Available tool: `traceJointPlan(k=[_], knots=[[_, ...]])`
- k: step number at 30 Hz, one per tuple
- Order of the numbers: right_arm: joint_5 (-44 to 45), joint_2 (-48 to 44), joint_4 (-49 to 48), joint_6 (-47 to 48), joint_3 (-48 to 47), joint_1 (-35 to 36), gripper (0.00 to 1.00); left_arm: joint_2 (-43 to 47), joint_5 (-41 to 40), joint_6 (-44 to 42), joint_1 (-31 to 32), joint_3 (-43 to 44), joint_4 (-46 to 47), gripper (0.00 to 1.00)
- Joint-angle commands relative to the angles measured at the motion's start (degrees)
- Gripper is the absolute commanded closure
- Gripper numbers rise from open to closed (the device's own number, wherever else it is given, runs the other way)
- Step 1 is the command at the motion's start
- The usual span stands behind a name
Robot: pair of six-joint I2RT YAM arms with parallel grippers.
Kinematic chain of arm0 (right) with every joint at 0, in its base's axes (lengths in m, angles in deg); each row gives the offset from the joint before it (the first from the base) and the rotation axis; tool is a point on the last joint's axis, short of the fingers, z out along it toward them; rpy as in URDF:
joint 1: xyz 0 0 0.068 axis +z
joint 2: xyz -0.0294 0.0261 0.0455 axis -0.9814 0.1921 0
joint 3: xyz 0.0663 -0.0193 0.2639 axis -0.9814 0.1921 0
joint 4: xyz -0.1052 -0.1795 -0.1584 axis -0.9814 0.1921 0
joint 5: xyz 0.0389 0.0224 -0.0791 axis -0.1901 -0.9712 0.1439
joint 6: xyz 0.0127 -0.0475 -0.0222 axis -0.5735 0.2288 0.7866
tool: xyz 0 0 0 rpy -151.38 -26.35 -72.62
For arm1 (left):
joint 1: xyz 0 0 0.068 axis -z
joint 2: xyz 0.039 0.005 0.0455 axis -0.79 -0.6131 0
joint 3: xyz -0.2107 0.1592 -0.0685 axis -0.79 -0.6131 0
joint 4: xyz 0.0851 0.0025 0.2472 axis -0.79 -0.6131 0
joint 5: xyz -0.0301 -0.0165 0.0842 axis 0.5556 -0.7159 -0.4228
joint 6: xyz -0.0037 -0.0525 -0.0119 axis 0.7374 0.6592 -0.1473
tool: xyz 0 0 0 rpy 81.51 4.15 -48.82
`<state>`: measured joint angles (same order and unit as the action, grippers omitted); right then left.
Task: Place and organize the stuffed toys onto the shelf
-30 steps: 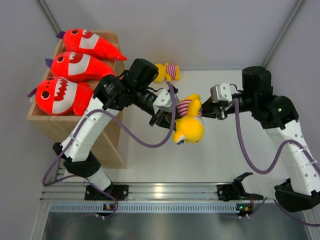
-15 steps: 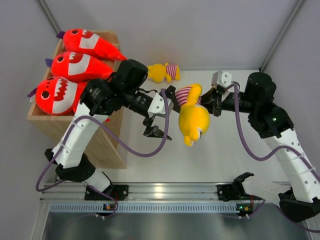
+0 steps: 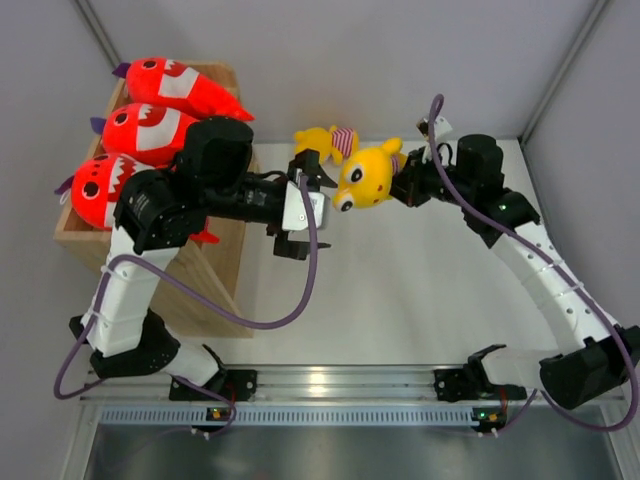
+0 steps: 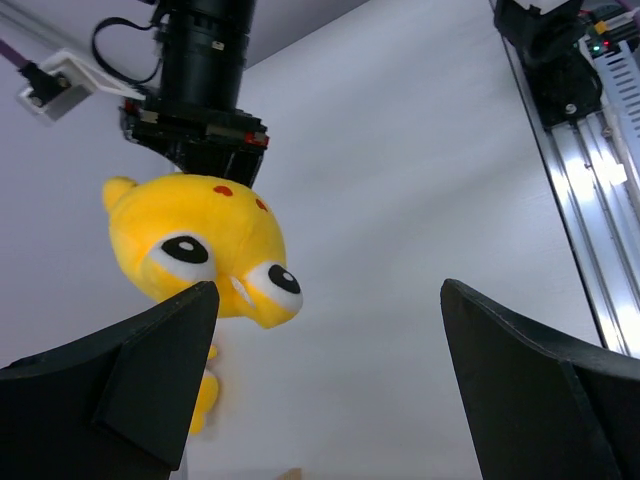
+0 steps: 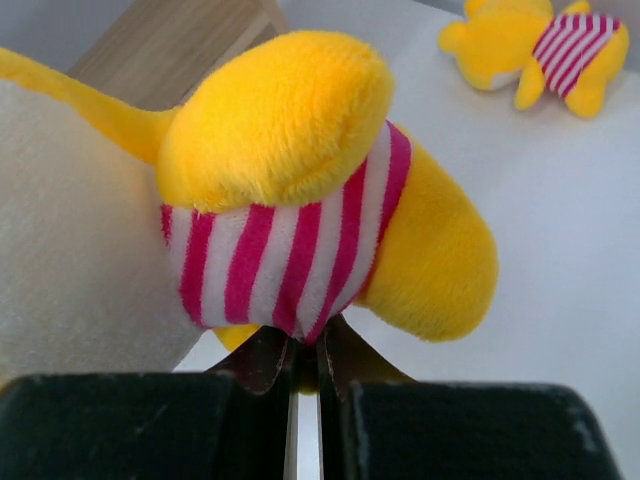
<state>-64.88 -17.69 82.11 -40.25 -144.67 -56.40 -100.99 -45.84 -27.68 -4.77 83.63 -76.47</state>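
Note:
Three red plush sharks [image 3: 160, 132] lie side by side on top of the light wooden shelf [image 3: 215, 290] at the left. My right gripper [image 3: 403, 180] is shut on the striped shirt of a yellow stuffed toy [image 3: 368, 175] and holds it in the air. In the right wrist view the jaws [image 5: 305, 365] pinch the red-white fabric under the toy [image 5: 290, 150]. My left gripper [image 3: 312, 212] is wide open beside the shelf, a little left of the held toy and holding nothing. Its wrist view has the toy's face [image 4: 205, 240] beyond the spread gripper [image 4: 328, 300]. A second yellow toy [image 3: 325, 143] lies on the table at the back.
The white table runs right of the shelf to grey walls. A metal rail [image 3: 330, 385] with both arm bases lines the near edge. Purple cables loop off both arms. The second yellow toy [image 5: 540, 50] lies close behind the held one.
My left gripper has opened, let go of the yellow toy and drawn back toward the shelf. The right gripper has kept its hold and carried the toy down and toward the back.

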Motion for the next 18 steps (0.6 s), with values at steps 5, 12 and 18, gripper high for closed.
traceJointPlan(k=[5,12,18], knots=[[7.6,3.3,-13.2,-20.1,4.2,-0.5,1.0,-0.7,-16.8,2.7,0.2,-6.3,9.3,0.01],[10.5,5.9,-11.5,-23.1,2.8,0.6,1.0,-4.0,-39.2,-0.9,7.9,-9.5,13.0,0.01],[7.5,2.8,-12.0,-23.9,4.8,2.3,1.0,-7.5,-49.8,-3.2,13.5,-10.4,15.9,0.01]])
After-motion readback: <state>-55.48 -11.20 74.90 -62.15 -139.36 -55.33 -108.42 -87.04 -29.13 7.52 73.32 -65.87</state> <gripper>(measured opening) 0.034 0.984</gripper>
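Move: The yellow toy, still pinched in my right hand, lies about 12 cm ahead of my open left hand, 9 cm to its right and 8 cm lower; the right gripper is some 14 cm ahead, 12 cm right and 10 cm below. The spare yellow toy lies on the table, roughly 37 cm ahead, 4 cm left and 42 cm down. From my right hand, the held toy's middle is about 4 cm left and 1 cm ahead, level; the spare one is some 23 cm ahead, 17 cm left and 31 cm down. With fingers still wide open, I swing my left hand forward nearly 9 cm and down about 7 towards the held toy's head, drifting right late on, while the wrist turns some 30 degrees so the fingers point more forward and down. My right hand keeps its pinch on the striped body, sinks about 6 cm and eases forward 4, tipping down and turning clockwise, then nearly stops. ##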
